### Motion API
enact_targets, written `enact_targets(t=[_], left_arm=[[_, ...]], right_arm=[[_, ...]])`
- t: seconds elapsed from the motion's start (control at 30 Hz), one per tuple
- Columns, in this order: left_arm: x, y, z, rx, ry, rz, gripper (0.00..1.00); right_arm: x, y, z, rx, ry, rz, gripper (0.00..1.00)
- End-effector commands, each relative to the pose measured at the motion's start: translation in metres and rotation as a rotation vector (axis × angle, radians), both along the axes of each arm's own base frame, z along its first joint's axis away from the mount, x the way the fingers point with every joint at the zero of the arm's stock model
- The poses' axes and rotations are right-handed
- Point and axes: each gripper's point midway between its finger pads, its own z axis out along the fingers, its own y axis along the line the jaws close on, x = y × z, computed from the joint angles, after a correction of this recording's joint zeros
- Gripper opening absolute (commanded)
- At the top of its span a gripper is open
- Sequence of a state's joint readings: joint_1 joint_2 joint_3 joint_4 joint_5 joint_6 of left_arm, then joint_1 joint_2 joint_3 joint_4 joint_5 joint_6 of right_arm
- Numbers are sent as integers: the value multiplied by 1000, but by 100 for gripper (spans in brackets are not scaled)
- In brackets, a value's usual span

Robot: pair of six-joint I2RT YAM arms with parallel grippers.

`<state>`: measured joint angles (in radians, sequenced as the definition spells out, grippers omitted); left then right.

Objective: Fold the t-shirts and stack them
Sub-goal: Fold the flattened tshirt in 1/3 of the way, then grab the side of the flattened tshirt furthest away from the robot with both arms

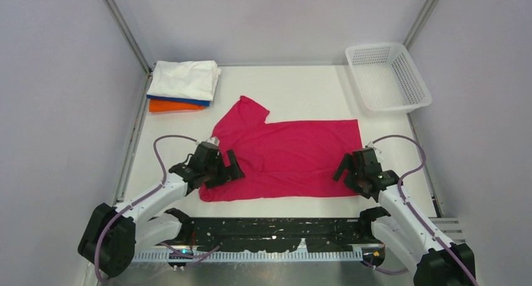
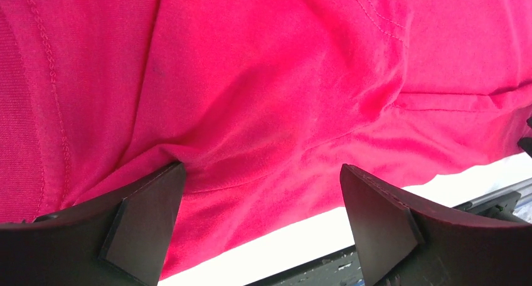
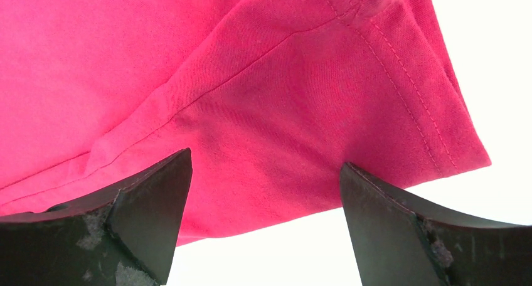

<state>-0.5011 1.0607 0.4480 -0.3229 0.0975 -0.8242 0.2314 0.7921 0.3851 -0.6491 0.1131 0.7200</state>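
Note:
A magenta-red t-shirt (image 1: 285, 157) lies spread flat on the white table, one sleeve pointing to the far left. At the back left sits a folded stack: white t-shirt (image 1: 185, 79) on top, blue t-shirt (image 1: 182, 100) under it, orange t-shirt (image 1: 172, 106) at the bottom. My left gripper (image 1: 226, 170) stands open over the red shirt's near left corner; its view shows red cloth (image 2: 263, 104) between the spread fingers (image 2: 147, 220). My right gripper (image 1: 346, 169) is open at the near right corner, with the shirt's near edge between its fingers (image 3: 157, 204).
A white plastic mesh basket (image 1: 389, 76) stands at the back right corner. Grey walls enclose the table on three sides. The black rail (image 1: 276, 233) holding the arm bases runs along the near edge.

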Motion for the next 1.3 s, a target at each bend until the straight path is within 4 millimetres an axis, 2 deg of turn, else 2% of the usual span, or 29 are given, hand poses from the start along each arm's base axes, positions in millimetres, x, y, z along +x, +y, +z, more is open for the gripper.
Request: enact_targets(t=[0.0,0.17,0.3,0.37,0.47,0.6,0.67,0.77,0.8,0.9,0.93,1.0,1.1,1.27], left_arm=[[-60,23,-36,104,219,-18,100],[-66,26,-32,99,210,-16,100],[-62,31,-25,113,169,1,100],[-55,32,-20,119,133,13,100],[-48,30,-13,123,113,9,100],[-41,30,-13,137,104,19,100],[-36,26,-9,128,95,16,100],[-25,19,4,98,44,8,100],[-21,17,10,91,24,8,100],[-8,11,33,73,-35,-3,100],[-1,15,39,93,-66,14,100],[7,15,53,103,-105,16,100],[22,17,73,126,-169,23,100],[47,26,98,189,-198,64,100]], right_arm=[[-21,-9,-10,-22,70,-50,95],[-19,-10,-3,-11,24,-63,95],[-16,-10,2,-11,2,-60,95],[-9,-5,8,6,-43,-24,95],[7,9,28,51,-151,69,95],[24,11,52,32,-256,126,95],[31,23,57,75,-288,172,96],[38,43,49,156,-291,240,95],[47,49,49,173,-311,249,95],[59,56,41,195,-314,250,95],[61,57,36,193,-297,242,95],[55,50,21,164,-224,215,95],[35,33,-2,94,-95,164,95],[10,25,-10,76,5,132,95]])
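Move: Both open grippers already rest on the t-shirt near its front edge. Its middle lies about 19 cm right and 6 ahead of the left hand, and 24 left and 8 ahead of the right. From the left hand, the tucked sleeve's tip is about 12 cm right and 1 ahead, and the loose sleeve 7 right and 24 ahead. The shirt's near right corner is roughly 9 cm right and 4 back of the right hand. Still resting its open fingertips on the t-shirt, the left hand drags back about 3 cm, then lifts clear some 8 cm while swinging forward over the shirt. The right hand eases back slightly, comes up off the cloth, hops forward and left about 5 cm and settles down again by the fold seam, turned about 10 degrees counter-clockwise. Both grippers stay wide open. ##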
